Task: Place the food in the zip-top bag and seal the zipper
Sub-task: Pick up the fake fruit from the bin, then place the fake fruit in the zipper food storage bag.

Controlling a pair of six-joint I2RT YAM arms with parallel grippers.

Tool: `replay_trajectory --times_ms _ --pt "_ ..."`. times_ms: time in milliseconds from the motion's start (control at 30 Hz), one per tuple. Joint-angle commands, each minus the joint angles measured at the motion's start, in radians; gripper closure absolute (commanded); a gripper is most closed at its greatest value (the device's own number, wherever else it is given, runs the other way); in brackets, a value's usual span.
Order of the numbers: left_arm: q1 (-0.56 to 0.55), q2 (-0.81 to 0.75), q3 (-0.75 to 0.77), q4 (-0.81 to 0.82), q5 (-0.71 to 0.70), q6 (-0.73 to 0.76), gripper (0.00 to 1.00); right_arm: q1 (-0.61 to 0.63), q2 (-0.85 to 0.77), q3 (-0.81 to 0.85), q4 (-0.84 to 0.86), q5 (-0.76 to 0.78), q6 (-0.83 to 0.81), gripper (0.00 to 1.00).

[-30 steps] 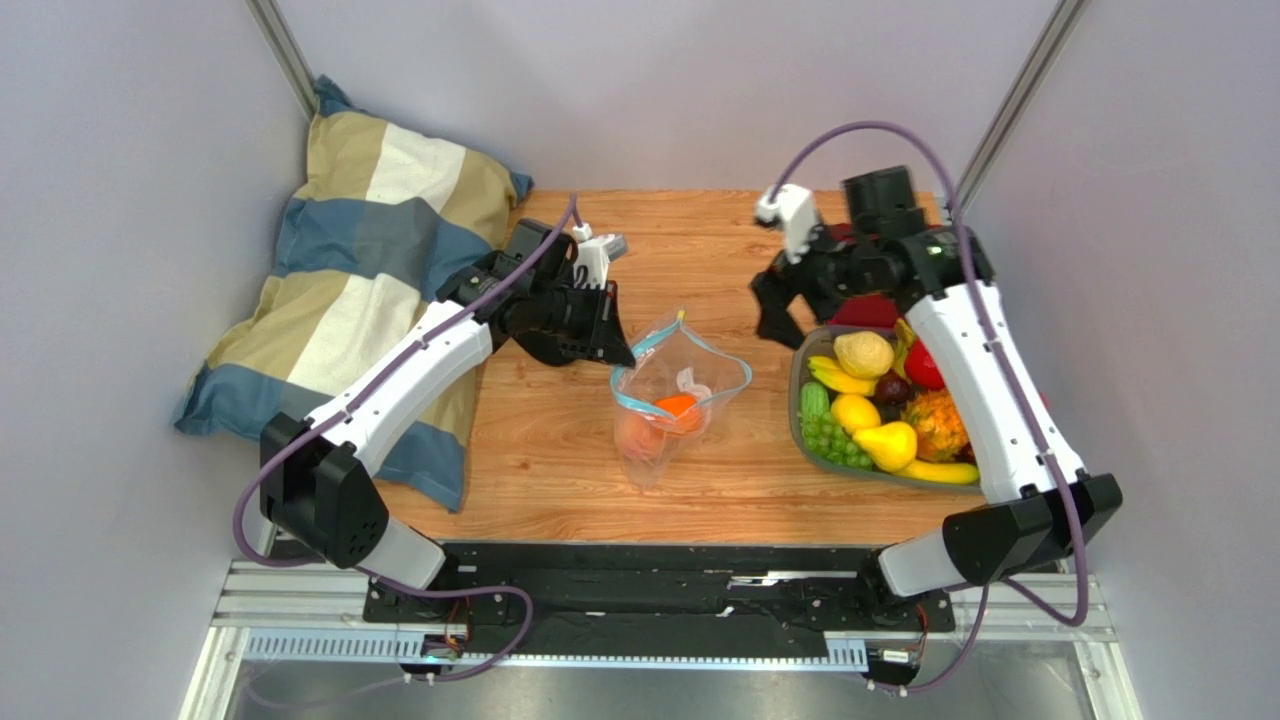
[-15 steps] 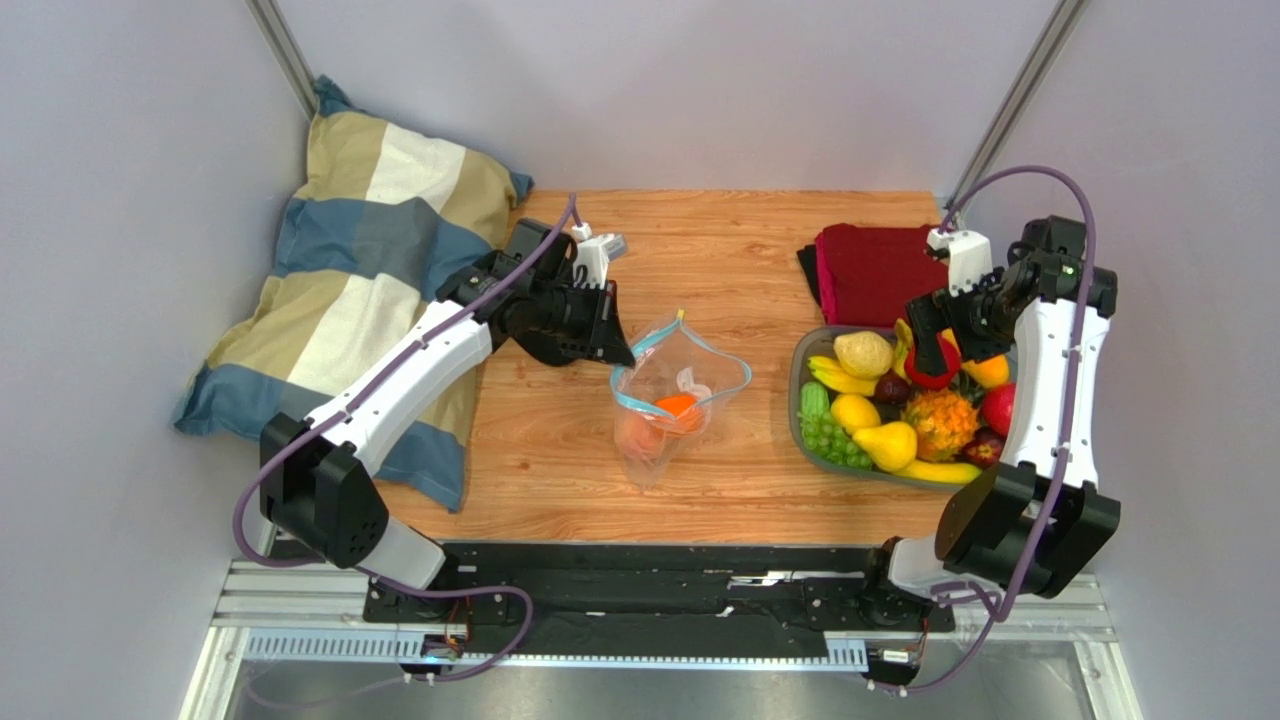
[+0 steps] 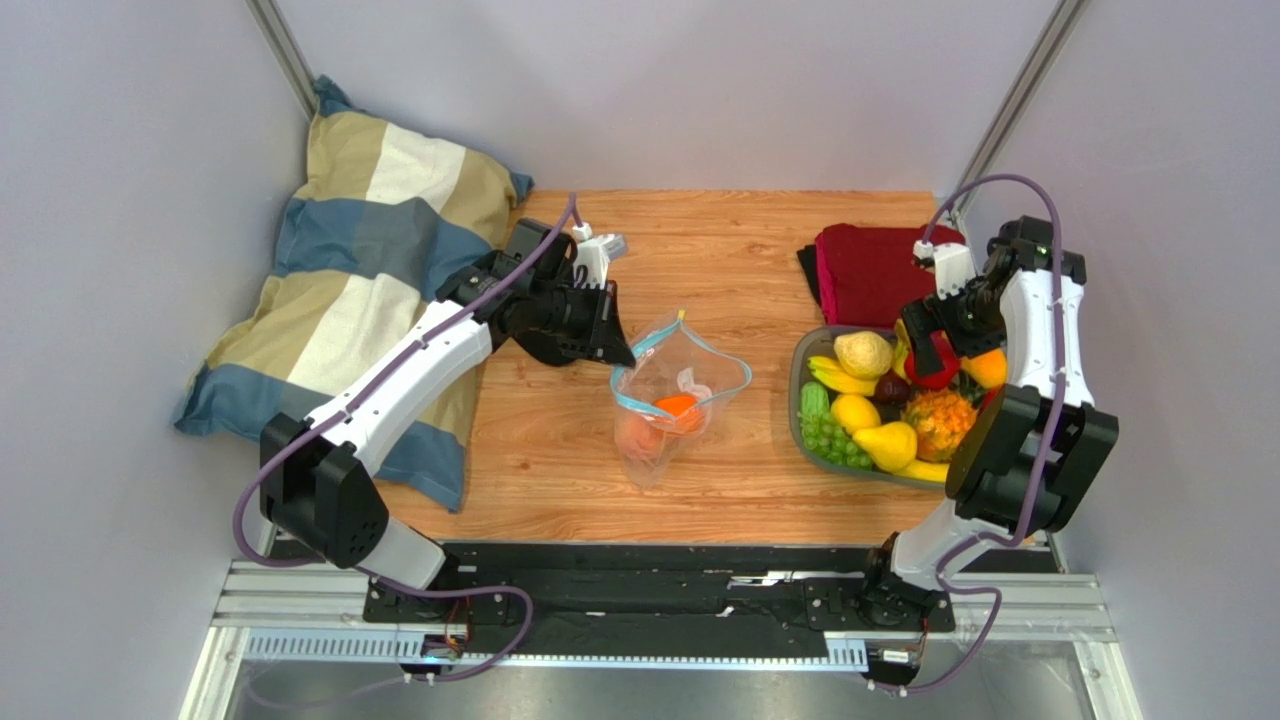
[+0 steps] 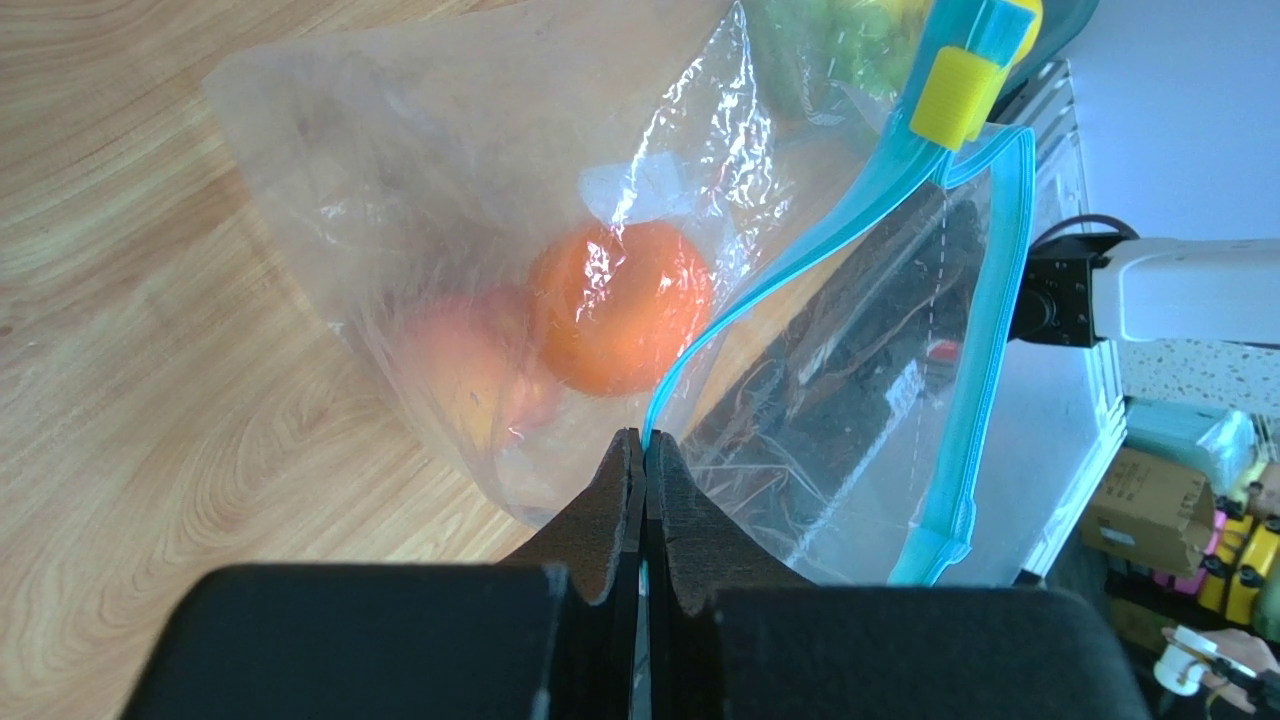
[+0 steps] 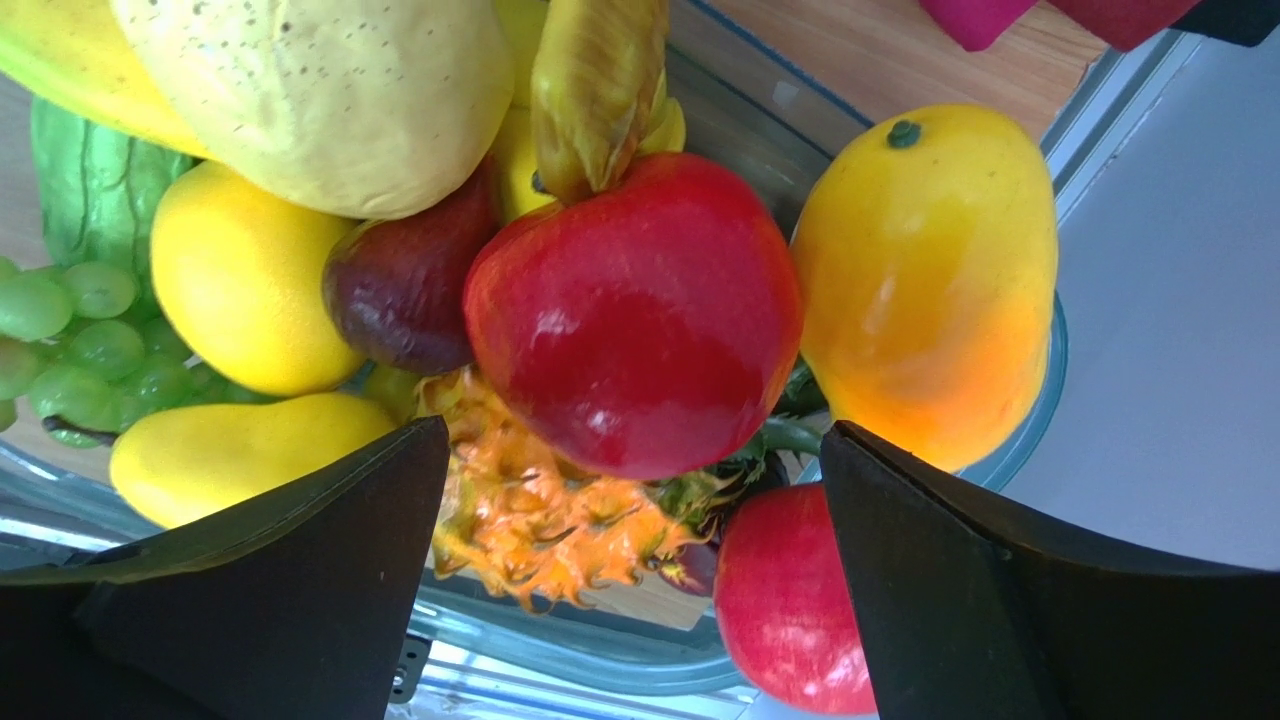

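The clear zip-top bag [image 3: 669, 398] stands open on the wooden table, with an orange [image 3: 681, 405] and a peach [image 3: 637, 437] inside. My left gripper [image 3: 615, 348] is shut on the bag's mouth edge, on the light-blue zipper strip [image 4: 962, 345]. Its yellow slider [image 4: 957, 90] sits at the far end. The left wrist view shows the orange [image 4: 619, 308] and the peach [image 4: 466, 368] through the plastic, beyond the left gripper [image 4: 643, 443]. My right gripper [image 3: 935, 354] is open over the tray, and its fingers are above a red fruit [image 5: 631, 308] without touching it.
The grey tray [image 3: 796, 405] holds the red fruit, a yellow-orange fruit [image 5: 924, 278], green grapes [image 5: 60, 323], a yellow pear [image 5: 241, 450], bananas and a second red fruit [image 5: 789, 600]. A dark red cloth [image 3: 872, 270] lies behind the tray. A striped pillow [image 3: 361, 285] lies at the left.
My right arm has swung from mid-table to the right side and now hangs over the tray's fruit. The left arm and the bag have not moved.
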Motion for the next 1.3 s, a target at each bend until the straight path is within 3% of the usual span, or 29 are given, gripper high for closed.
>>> replay_trajectory --times_ms 0,233,367,567,867,1033,1200,1267 --pt "0.003 0.001 0.027 0.018 0.027 0.017 1.00 0.009 0.019 -0.019 0.063 0.016 -0.022 0.01" --pt "0.003 -0.005 0.018 0.012 0.024 0.021 1.00 0.029 0.044 -0.077 0.093 0.022 -0.017 0.09" --pt "0.003 -0.005 0.012 0.009 0.022 0.020 1.00 0.027 0.036 -0.062 0.060 0.019 -0.017 0.27" --pt "0.003 -0.019 0.001 0.012 0.024 0.017 1.00 0.027 -0.057 -0.010 -0.035 -0.024 -0.020 0.44" --pt "0.003 -0.028 0.003 0.000 0.024 0.034 1.00 0.059 -0.174 0.182 -0.232 -0.243 0.012 0.48" --pt "0.003 -0.030 0.003 -0.008 0.021 0.041 1.00 0.254 -0.222 0.284 -0.208 -0.442 0.113 0.46" --pt "0.004 0.003 0.043 -0.055 0.033 0.060 1.00 0.614 -0.265 0.294 -0.099 -0.478 0.194 0.45" --pt "0.006 0.006 0.052 -0.061 0.038 0.063 1.00 0.703 -0.272 0.278 -0.056 -0.470 0.191 0.45"
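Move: The red apple sits practically under my open right hand, about 4 cm below and perhaps 1 cm left. Around it in the bin, the mango is some 7 cm to its right and the banana about 4 cm to its left and 2 cm farther out. The pineapple is roughly 8 cm nearer me, and the plum 6 cm left and 5 cm back of the apple. The bag mouth waits about 32 cm left of this hand. From my left hand the apple lies some 40 cm right, about level ahead and roughly 7 cm lower. I sink my open right hand about 3.5 cm so its fingers straddle the red apple, close them on its sides and lift. Then I swing it up and left towards the bag, ending about 15 cm higher and 24 cm left of the start, turning some 35 degrees counter-clockwise while the fingers tilt up from straight down. My left hand stays put, still pinching the bag's rim. ##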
